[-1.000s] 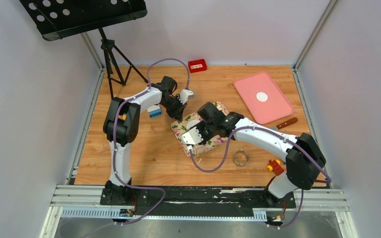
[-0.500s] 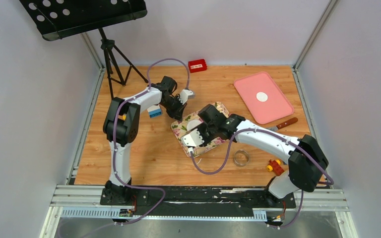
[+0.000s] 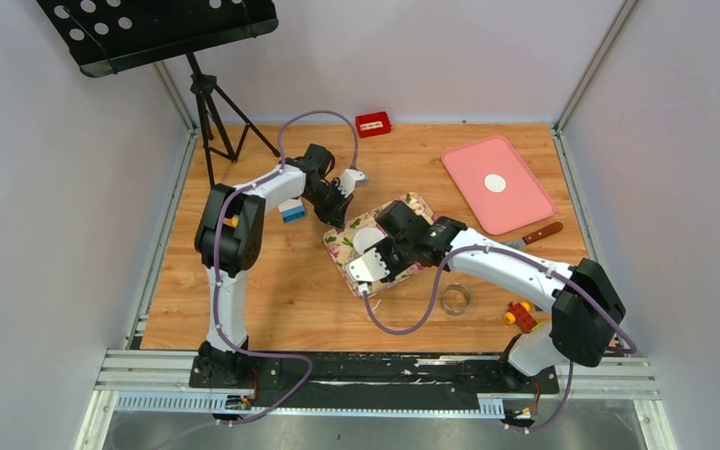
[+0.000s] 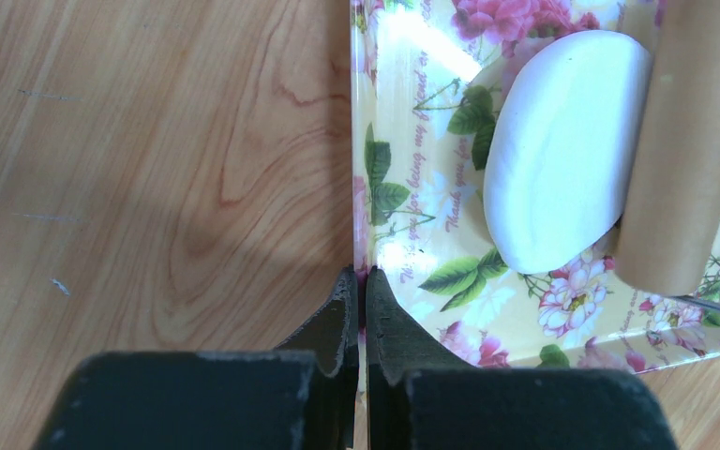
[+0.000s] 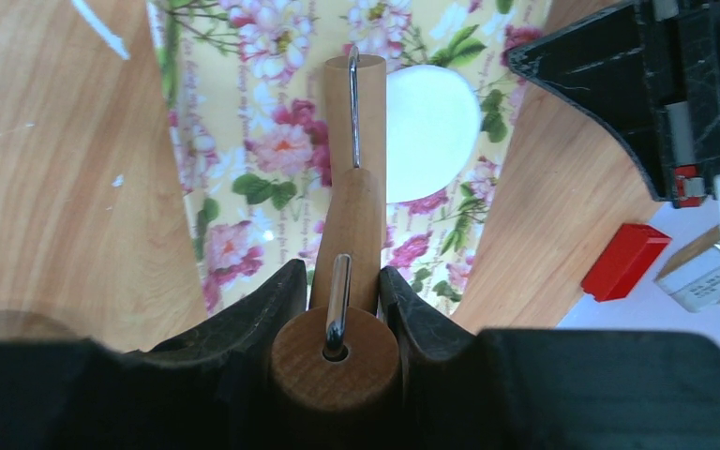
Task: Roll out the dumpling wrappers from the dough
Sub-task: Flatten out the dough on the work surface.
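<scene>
The dough (image 4: pixel 562 150) is a smooth white oval lump lying on a floral tray (image 4: pixel 412 234). In the top view the dough (image 3: pixel 367 236) shows just beside the right wrist. My left gripper (image 4: pixel 363 278) is shut, pinching the tray's edge (image 3: pixel 337 208). My right gripper (image 5: pixel 342 281) is shut on the wooden handle of a small roller (image 5: pixel 352 220), whose cylinder (image 4: pixel 684 141) rests against the dough's side (image 5: pixel 427 131). One thin round dumpling wrapper (image 3: pixel 495 183) lies on a pink tray (image 3: pixel 516 211) at the back right.
A metal ring cutter (image 3: pixel 456 298) lies in front of the right arm, with a yellow-and-red toy (image 3: pixel 519 314) and a wooden-handled knife (image 3: pixel 539 234) nearby. A white-and-blue block (image 3: pixel 292 210) sits by the left arm, a red box (image 3: pixel 373 123) at the back, and a stand's tripod (image 3: pixel 211 112) at the back left.
My right arm has drawn slightly toward the near edge with the roller, uncovering more of the dough. The left arm keeps still on the tray's edge.
</scene>
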You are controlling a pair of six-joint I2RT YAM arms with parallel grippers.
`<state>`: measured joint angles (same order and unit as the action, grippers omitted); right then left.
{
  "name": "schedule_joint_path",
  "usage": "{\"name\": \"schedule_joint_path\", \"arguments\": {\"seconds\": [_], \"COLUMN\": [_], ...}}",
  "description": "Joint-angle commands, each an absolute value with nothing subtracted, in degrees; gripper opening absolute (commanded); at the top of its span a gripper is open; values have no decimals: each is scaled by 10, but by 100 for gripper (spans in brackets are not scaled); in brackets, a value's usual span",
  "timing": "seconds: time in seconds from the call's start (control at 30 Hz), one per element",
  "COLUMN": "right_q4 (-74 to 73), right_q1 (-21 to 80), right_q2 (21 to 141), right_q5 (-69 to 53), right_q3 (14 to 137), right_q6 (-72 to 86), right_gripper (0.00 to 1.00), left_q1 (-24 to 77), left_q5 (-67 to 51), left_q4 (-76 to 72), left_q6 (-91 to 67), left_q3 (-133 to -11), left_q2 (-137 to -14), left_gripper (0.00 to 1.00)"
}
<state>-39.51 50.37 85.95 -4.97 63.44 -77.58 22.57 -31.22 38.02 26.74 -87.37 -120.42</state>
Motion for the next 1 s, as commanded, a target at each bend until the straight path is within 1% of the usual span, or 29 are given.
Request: {"name": "schedule_joint_path", "arguments": {"seconds": [0.0,0.13,0.3,0.4,0.5,0.73,0.97], "right_q4": [-582,-573,-542,-505,-457,-351,-349], "right_q1": [509,510,507,505,505,504,496], "right_q2": [877,868,835,827,843,909,944], "right_q5": [-80,-63,-52,-48,-19,47,32], "right_q3": [613,638,720,761,782,746,711], "right_q6": [-729,-719,-704,-701,-695,-721,-716], "right_gripper": [0,0,0,0,0,0,0], "left_q1": [236,236,236,236,236,236,236], "left_q5": [-311,-313,-316,-316,-317,-321,-320], "left_q4": [386,387,389,390,389,389,388], "left_q6": [274,276,277,277,277,278,277], "left_q3": [-857,-857,-857,-857,-856,-854,-853], "left_q2": [-1196,-1196,-1197,-1196,-1195,-1194,-1193], "left_gripper": [0,0,0,0,0,0,0]}}
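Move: The right hand, fingers shut on the rolling pin's handle, has the dough about 8 cm ahead, 7 cm to its left and 9 cm below; the pin's large roller covers the dough's near-right side, about 5 cm ahead, 5 cm left and 8 cm below the hand. The flowered tray's middle is 8 cm ahead and 3 cm left, and the steel ring 5 cm back and 12 cm right. From the left hand the dough is some 7 cm right, 3 cm back and a centimetre down. The right hand, keeping its grip on the pin, first carries on back and to the right for about 3 cm, taking the roller off the dough's near-right side, while the left fingers keep pinching the tray's rim by its far-left corner and barely shift. It then lifts the pin in a quick arc, peaking some 7 cm above the start while swinging forward and left, and brings it down over the dough to about 5 cm ahead of the start, the wrist turning roughly 10 degrees clockwise. ##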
